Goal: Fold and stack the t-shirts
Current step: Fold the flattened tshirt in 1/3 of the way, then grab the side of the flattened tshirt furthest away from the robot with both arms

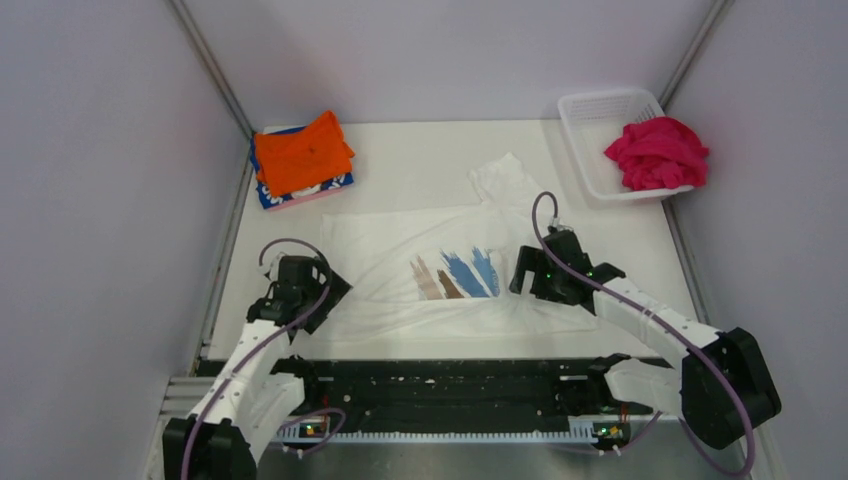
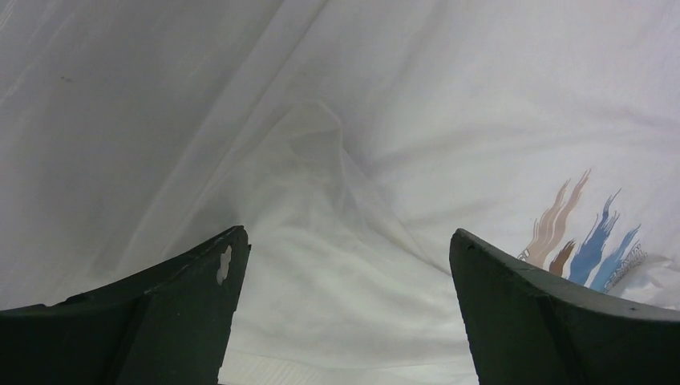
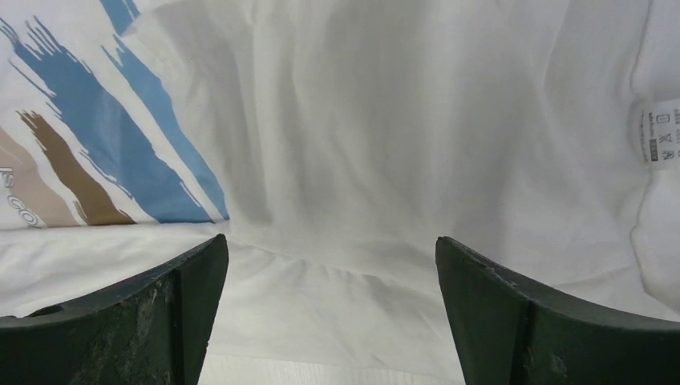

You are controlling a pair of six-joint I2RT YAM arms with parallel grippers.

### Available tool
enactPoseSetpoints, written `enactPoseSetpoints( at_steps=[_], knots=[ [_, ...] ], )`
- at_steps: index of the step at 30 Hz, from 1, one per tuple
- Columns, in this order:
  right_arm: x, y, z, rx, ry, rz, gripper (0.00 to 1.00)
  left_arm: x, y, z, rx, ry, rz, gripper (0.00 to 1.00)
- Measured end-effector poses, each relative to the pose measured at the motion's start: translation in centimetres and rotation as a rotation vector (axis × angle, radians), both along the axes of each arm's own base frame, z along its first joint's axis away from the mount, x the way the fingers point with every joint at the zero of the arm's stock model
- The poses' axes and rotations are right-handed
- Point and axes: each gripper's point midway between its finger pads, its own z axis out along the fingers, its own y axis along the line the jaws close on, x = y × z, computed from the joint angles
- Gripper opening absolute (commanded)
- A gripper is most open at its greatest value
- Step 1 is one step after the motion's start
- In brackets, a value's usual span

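Note:
The white t-shirt (image 1: 410,250) with blue and brown brush strokes lies spread and wrinkled on the table's middle. My left gripper (image 1: 325,290) is open over its left near part; the wrist view shows white cloth (image 2: 345,241) between the wide-apart fingers. My right gripper (image 1: 525,275) is open over the shirt's right side, near the print (image 3: 104,160); a care label (image 3: 659,132) shows at the right. An orange tee (image 1: 300,152) lies folded on a blue-patterned tee (image 1: 272,196) at the back left. A magenta-pink tee (image 1: 657,152) is bunched in the basket.
A white plastic mesh basket (image 1: 592,120) stands at the back right. Grey walls enclose the table on three sides. A black rail (image 1: 450,385) runs along the near edge between the arm bases.

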Motion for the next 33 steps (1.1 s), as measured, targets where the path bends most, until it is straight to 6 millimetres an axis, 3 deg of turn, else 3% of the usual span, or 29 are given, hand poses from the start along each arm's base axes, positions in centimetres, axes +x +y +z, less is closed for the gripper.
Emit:
enactPoseSetpoints(
  at_steps=[7,11,17,23,29,33],
  knots=[
    [2.6,1.1,2.8,0.02,-0.087,0.015,0.99,2.9,-1.4,0.9,-0.038,-0.011,-0.054,0.99],
    [3.3,1.3,2.9,0.02,-0.098,0.019,0.99,4.5,-1.5,0.8,-0.029,-0.009,-0.059,0.99],
    [3.6,1.0,2.2,-0.013,-0.086,0.013,0.99,5.8,-0.2,-1.1,0.046,0.054,-0.016,0.99],
    [5.0,0.8,3.1,-0.009,-0.117,-0.009,0.99,7.5,1.8,-1.0,0.115,0.07,0.057,0.99],
    [6.0,0.6,4.1,-0.011,-0.149,-0.023,0.99,8.4,2.9,1.0,0.151,0.058,0.078,0.99],
    [7.1,0.7,5.5,-0.011,-0.19,-0.026,0.99,10.3,3.0,3.8,0.174,-0.009,0.053,0.99]
  ],
)
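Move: About 21 cm ahead of the left hand and 2 cm to its left lies the far-left corner of the white t-shirt. The printed stripes are some 7 cm ahead and 28 cm right of that hand; the folded stack sits about 35 cm ahead, 8 cm left. From the right hand the far sleeve is roughly 21 cm ahead and 2 cm left, the stripes 14 cm left and level, the basket 30 cm ahead, 27 cm right. The cloth lies just below both hands. Sweeping forward over the t-shirt with both grippers wide open, the left hand goes about 10 cm towards the far-left corner, dipping low midway to press on the cloth and ease it left, then rising nearly 4 cm. The right hand goes some 7 cm towards the far sleeve, climbing over 5 cm with a small dip between, its fingertips tilting up. ##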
